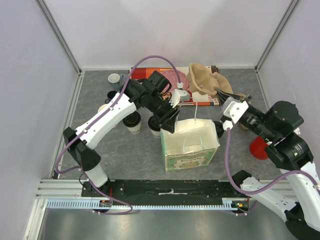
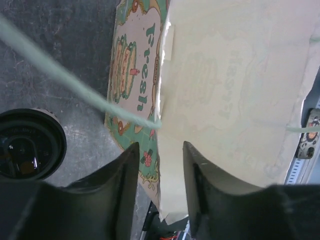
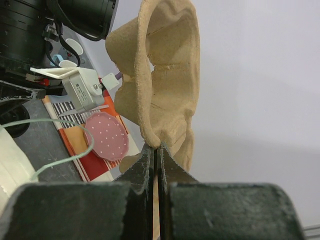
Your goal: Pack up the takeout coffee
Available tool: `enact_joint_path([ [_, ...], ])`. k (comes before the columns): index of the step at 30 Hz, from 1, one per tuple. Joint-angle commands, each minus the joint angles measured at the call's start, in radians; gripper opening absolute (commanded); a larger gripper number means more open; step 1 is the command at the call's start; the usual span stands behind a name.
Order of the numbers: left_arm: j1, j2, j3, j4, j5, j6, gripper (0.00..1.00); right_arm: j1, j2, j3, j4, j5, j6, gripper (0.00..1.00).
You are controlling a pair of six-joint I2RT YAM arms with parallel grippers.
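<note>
Two takeout coffee cups stand left of the paper bag [image 1: 192,145], each a cream cup under a black lid [image 1: 132,120] [image 1: 154,126]. One black lid [image 2: 27,145] shows at the left of the left wrist view. My left gripper [image 1: 171,123] [image 2: 160,145] is open at the bag's upper left rim. Its fingers straddle the bag's wall [image 2: 225,90] without pinching it, and the printed outside [image 2: 132,65] lies to their left. My right gripper [image 1: 221,94] [image 3: 156,145] is shut on the edge of a brown pulp cup carrier [image 1: 205,77] [image 3: 165,75], held up behind the bag.
A striped mat with a pink dotted plate [image 1: 175,77] [image 3: 106,136] lies at the back. Small mugs [image 1: 115,78] [image 1: 112,95] and an open cream cup [image 1: 103,107] stand at the back left. A red object [image 1: 259,147] sits under my right arm. The bag's pale string handle [image 2: 75,85] crosses the left wrist view.
</note>
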Motion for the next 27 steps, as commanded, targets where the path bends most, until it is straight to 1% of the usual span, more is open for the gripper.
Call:
enact_joint_path([
  [1, 0.001, 0.006, 0.063, 0.005, -0.012, 0.059, 0.56, 0.001, 0.028, 0.005, 0.026, 0.012, -0.045, 0.0],
  [2, 0.004, 0.008, 0.086, 0.006, -0.028, 0.058, 0.63, 0.001, 0.032, 0.005, 0.023, 0.012, -0.048, 0.0],
  [4, 0.011, 0.008, 0.111, 0.006, -0.038, 0.059, 0.66, 0.001, 0.042, 0.001, 0.023, 0.015, -0.07, 0.0],
  [7, 0.014, 0.0, 0.163, 0.006, -0.071, 0.073, 0.75, 0.001, 0.042, -0.018, 0.024, 0.031, -0.103, 0.0],
  [10, 0.014, -0.008, 0.204, -0.009, -0.083, 0.108, 0.81, 0.002, 0.055, -0.01, 0.024, 0.06, -0.107, 0.0],
  [11, 0.014, -0.009, 0.217, -0.01, -0.094, 0.119, 0.88, 0.002, 0.058, -0.002, 0.024, 0.066, -0.107, 0.0],
  [13, 0.014, -0.003, 0.269, -0.018, -0.095, 0.128, 0.91, 0.001, 0.075, 0.031, 0.032, 0.084, -0.1, 0.0],
  [14, 0.017, 0.001, 0.292, -0.023, -0.089, 0.125, 0.94, 0.001, 0.081, 0.042, 0.044, 0.092, -0.087, 0.0],
  [16, 0.021, 0.015, 0.355, -0.027, -0.051, 0.128, 0.94, 0.002, 0.089, 0.054, 0.058, 0.094, -0.093, 0.0],
  [18, 0.029, 0.006, 0.367, 0.038, -0.048, 0.118, 0.94, 0.002, 0.08, 0.027, 0.069, 0.106, -0.113, 0.0],
  [19, 0.038, -0.021, 0.34, 0.093, -0.064, 0.09, 0.94, 0.001, 0.077, 0.016, 0.087, 0.129, -0.107, 0.0],
  [20, 0.047, -0.037, 0.318, 0.162, -0.052, 0.044, 0.93, 0.001, 0.077, 0.007, 0.096, 0.191, -0.096, 0.0],
  [21, 0.054, -0.052, 0.295, 0.283, -0.04, 0.032, 0.93, -0.001, 0.077, -0.013, 0.102, 0.222, -0.087, 0.0],
  [22, 0.06, -0.072, 0.268, 0.345, -0.042, 0.003, 0.93, 0.001, 0.077, -0.024, 0.114, 0.247, -0.088, 0.0],
  [24, 0.07, -0.075, 0.266, 0.442, -0.039, -0.046, 0.94, -0.002, 0.089, -0.044, 0.112, 0.313, -0.102, 0.0],
  [25, 0.087, -0.071, 0.287, 0.457, -0.02, -0.121, 0.96, -0.004, 0.098, -0.044, 0.108, 0.337, -0.097, 0.0],
  [27, 0.11, -0.045, 0.326, 0.459, 0.013, -0.215, 0.96, -0.008, 0.12, -0.022, 0.086, 0.371, -0.088, 0.0],
])
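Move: The carrier, held in the right fingers, has its middle about 8 cm ahead of the left hand, 12 to its right and 24 above. The paper bag's middle lies roughly 4 cm back, 9 right and 13 below the left hand; the nearest lidded cup is some 11 ahead, 6 left, 19 below. From the right hand, the bag is about 7 back, 8 left and 34 below, the black lids 9 ahead, 6 right, 44 below. The bag's far-left rim comes free as the left fingers spread from part-open to wide; that hand then climbs about 14 cm and reaches 7 forward, towards the carrier, its fingertips tilting up some 30 degrees. Still pinched in the shut right fingers, the carrier goes about 5 cm forward and a little right, away from the bag, turning 15 degrees clockwise. ##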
